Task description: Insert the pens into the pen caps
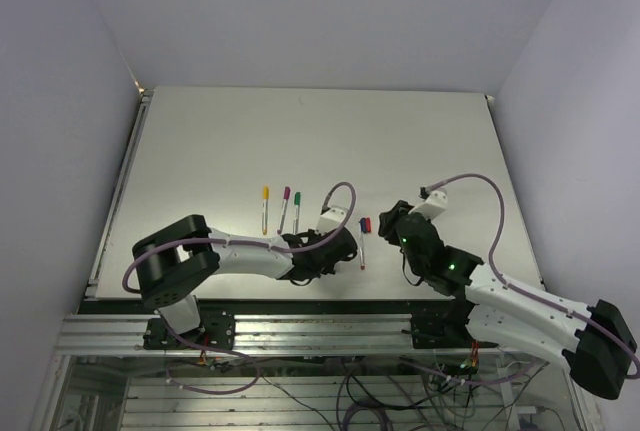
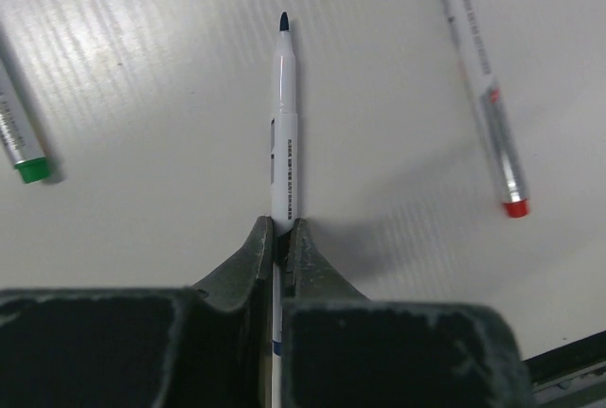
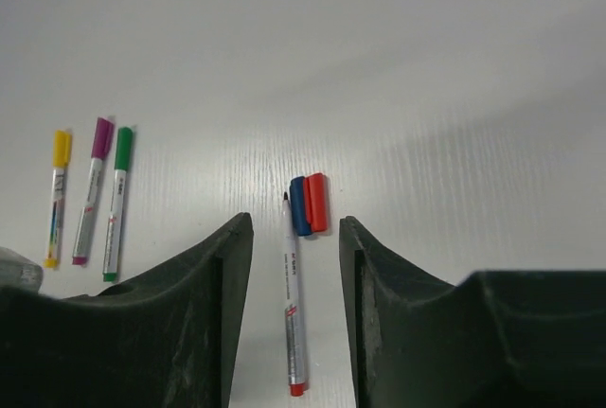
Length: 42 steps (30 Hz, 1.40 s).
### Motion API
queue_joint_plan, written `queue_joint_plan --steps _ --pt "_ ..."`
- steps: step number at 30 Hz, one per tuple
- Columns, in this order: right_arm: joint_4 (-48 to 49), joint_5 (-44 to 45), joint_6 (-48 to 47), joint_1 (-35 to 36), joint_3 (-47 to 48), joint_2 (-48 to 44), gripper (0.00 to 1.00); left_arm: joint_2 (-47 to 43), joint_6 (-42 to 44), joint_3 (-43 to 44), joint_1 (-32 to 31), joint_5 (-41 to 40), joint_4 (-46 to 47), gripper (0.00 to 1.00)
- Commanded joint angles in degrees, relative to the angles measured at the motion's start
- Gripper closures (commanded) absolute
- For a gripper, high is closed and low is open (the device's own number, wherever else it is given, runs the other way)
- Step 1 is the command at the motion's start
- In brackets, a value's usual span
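My left gripper [image 2: 281, 228] is shut on a white pen [image 2: 284, 133]. Its bare dark tip points away from me, just above the table. A second uncapped pen [image 3: 294, 304] with a red end lies on the table below and to the left of my open right gripper [image 3: 294, 221]. Just right of its tip, the blue cap [image 3: 300, 205] and the red cap [image 3: 317, 202] lie side by side. In the top view, my left gripper [image 1: 343, 251] sits just left of that pen [image 1: 361, 251], and my right gripper [image 1: 393, 223] is right of the caps [image 1: 366, 224].
Three capped pens, yellow [image 1: 265, 208], purple [image 1: 284, 209] and green [image 1: 296, 211], lie in a row left of the grippers. The red-ended pen [image 2: 488, 96] lies to the right of my left gripper. The table's front edge [image 1: 300, 299] is close behind both grippers.
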Motion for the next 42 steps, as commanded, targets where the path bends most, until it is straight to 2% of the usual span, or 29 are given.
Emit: queue_joint_plan --steps 1,6,9,28,42 --pt "-2.09 -2.15 -4.08 0.15 4.50 5.16 0.62 -2.98 0.19 -2.23 1.28 -2.61 -3.58 0.93" --pt "-1.90 -3.88 -5.79 0.13 7.34 11.93 0.81 -6.43 0.81 -2.10 1.63 -3.44 -3.19 0.93" --pt "0.52 -5.63 -7.43 0.06 8.02 14.96 0.86 -7.48 1.02 -2.05 1.78 -3.24 -2.68 0.93" --pt "7.56 -18.60 -10.64 -7.02 10.79 30.69 0.85 -13.15 1.94 -5.16 2.03 -3.73 0.23 0.93" --pt "8.82 -18.37 -11.91 -7.22 12.65 36.02 0.84 -11.29 1.96 -4.94 2.31 -2.79 1.21 0.93"
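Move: The blue cap lies on the table about 5 cm ahead of my right hand, 5 cm to its left and 11 cm below. The red cap touches it, some 4 cm left of this hand and equally far ahead; the loose red pen has its middle level with this hand, 6 cm left. My left hand already pinches the blue pen; from there the blue cap is roughly 7 cm ahead and 9 cm right, with the red pen's middle 2 cm ahead and 8 cm right. I sink my right hand about 9 cm towards the two caps, carrying it some 5 cm left and 3 cm forward, while its fingers narrow to a small gap and tip about 20 degrees further down, turning a little counter-clockwise. My left hand keeps its pinch on the blue pen, slides 2 cm left, then raises it about 4 cm. ##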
